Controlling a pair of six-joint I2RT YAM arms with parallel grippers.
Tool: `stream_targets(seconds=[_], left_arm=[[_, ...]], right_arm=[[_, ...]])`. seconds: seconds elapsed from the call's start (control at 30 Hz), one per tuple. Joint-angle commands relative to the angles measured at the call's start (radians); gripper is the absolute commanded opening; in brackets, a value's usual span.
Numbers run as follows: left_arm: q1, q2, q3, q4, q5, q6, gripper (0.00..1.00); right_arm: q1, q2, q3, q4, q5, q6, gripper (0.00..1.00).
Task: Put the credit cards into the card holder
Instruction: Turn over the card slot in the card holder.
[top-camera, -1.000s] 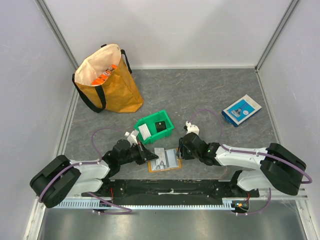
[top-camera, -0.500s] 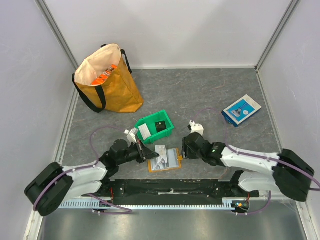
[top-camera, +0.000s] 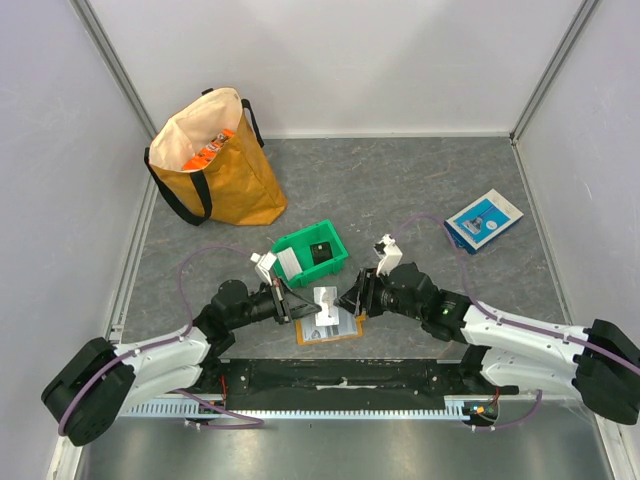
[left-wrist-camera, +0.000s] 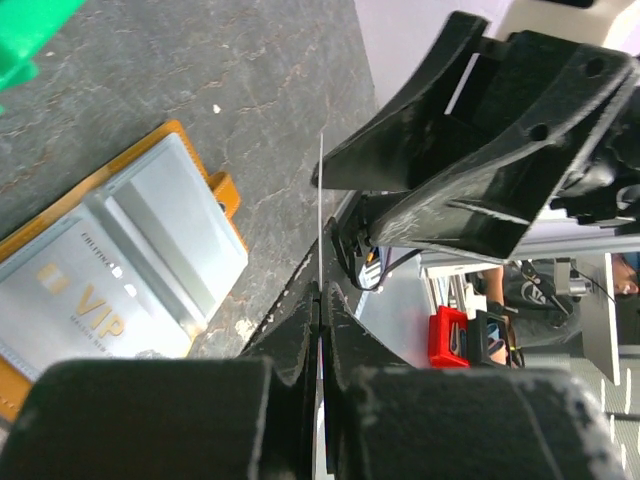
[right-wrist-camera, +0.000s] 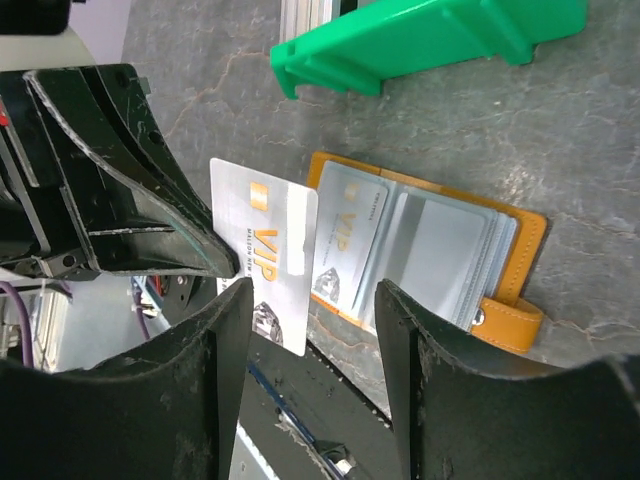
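Observation:
My left gripper (top-camera: 304, 305) is shut on a white VIP credit card (top-camera: 325, 300), held up on edge just above the open orange card holder (top-camera: 342, 328). From the left wrist the card (left-wrist-camera: 321, 200) is a thin line sticking out of the closed jaws (left-wrist-camera: 322, 295). Another VIP card (right-wrist-camera: 345, 235) lies in the holder's (right-wrist-camera: 520, 245) clear sleeves. My right gripper (top-camera: 352, 298) faces the left one, open. In the right wrist view the held card (right-wrist-camera: 262, 245) hangs beyond the spread fingers (right-wrist-camera: 312, 335), ungripped.
A green bin (top-camera: 312, 255) behind the holder contains a white card and a dark item. The orange-yellow tote bag (top-camera: 215, 160) stands at the back left. A blue-and-white flat box (top-camera: 483, 220) lies at the right. The black base rail (top-camera: 340, 375) runs close in front of the holder.
My left gripper has raised the white card over the holder. The right gripper has moved left toward it and opened wider.

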Motion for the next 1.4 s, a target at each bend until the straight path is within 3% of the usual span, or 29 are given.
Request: stream_targets(seconds=[0.0,0.2,0.33,0.73,0.87,0.93,1.07,1.37], left_arm=[[0.003,0.012,-0.024,0.158,0.061,0.032,0.02],[0.003,0.002,-0.014,0.174,0.08,0.044,0.02],[0.002,0.013,-0.019,0.186,0.084,0.042,0.02],[0.003,0.016,-0.037,0.177,0.018,0.019,0.02],[0.003,-0.007,-0.047,0.1,-0.017,0.024,0.25],[0.005,-0.03,-0.051,0.048,-0.034,0.026,0.46],[0.003,-0.109,-0.048,-0.122,-0.078,0.05,0.68],[0.003,-0.375,0.008,-0.769,-0.218,0.098,0.7]], right_arm=[[0.001,0.009,-0.03,0.145,-0.083,0.049,0.59],[0.001,0.027,-0.053,0.225,-0.119,0.077,0.58],[0.001,0.038,-0.07,0.294,-0.143,0.1,0.51],[0.001,0.015,-0.095,0.342,-0.174,0.106,0.08],[0.0,-0.003,-0.089,0.302,-0.154,0.091,0.0],[0.0,-0.005,-0.079,0.267,-0.139,0.077,0.0],[0.0,-0.005,-0.049,0.166,-0.091,0.04,0.0],[-0.002,-0.008,0.045,-0.169,0.136,-0.05,0.0]])
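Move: The white VIP card stands clear above the table, pinched at its left edge by the left fingers; its middle is about 3 cm right of the left hand, level with it. From the half-open right fingers that middle lies some 5 cm left and 1 cm back, at about their height. The opened card holder lies about 10 cm below, roughly 3 cm left of the right hand, neither ahead nor back; the green tray is some 14 cm ahead and 7 cm left. The VIP card is passed from left hand to right: while the left lifts it about 2.5 cm, the half-open right fingers come left some 2.5 cm, back and up about 2 cm each, rolling some 10 degrees, and pinch its right edge. The left fingers then open wide and draw off left and down, about 3 cm each; the right, keeping its grip, sinks some 3.5 cm and goes right 2.5 cm. ##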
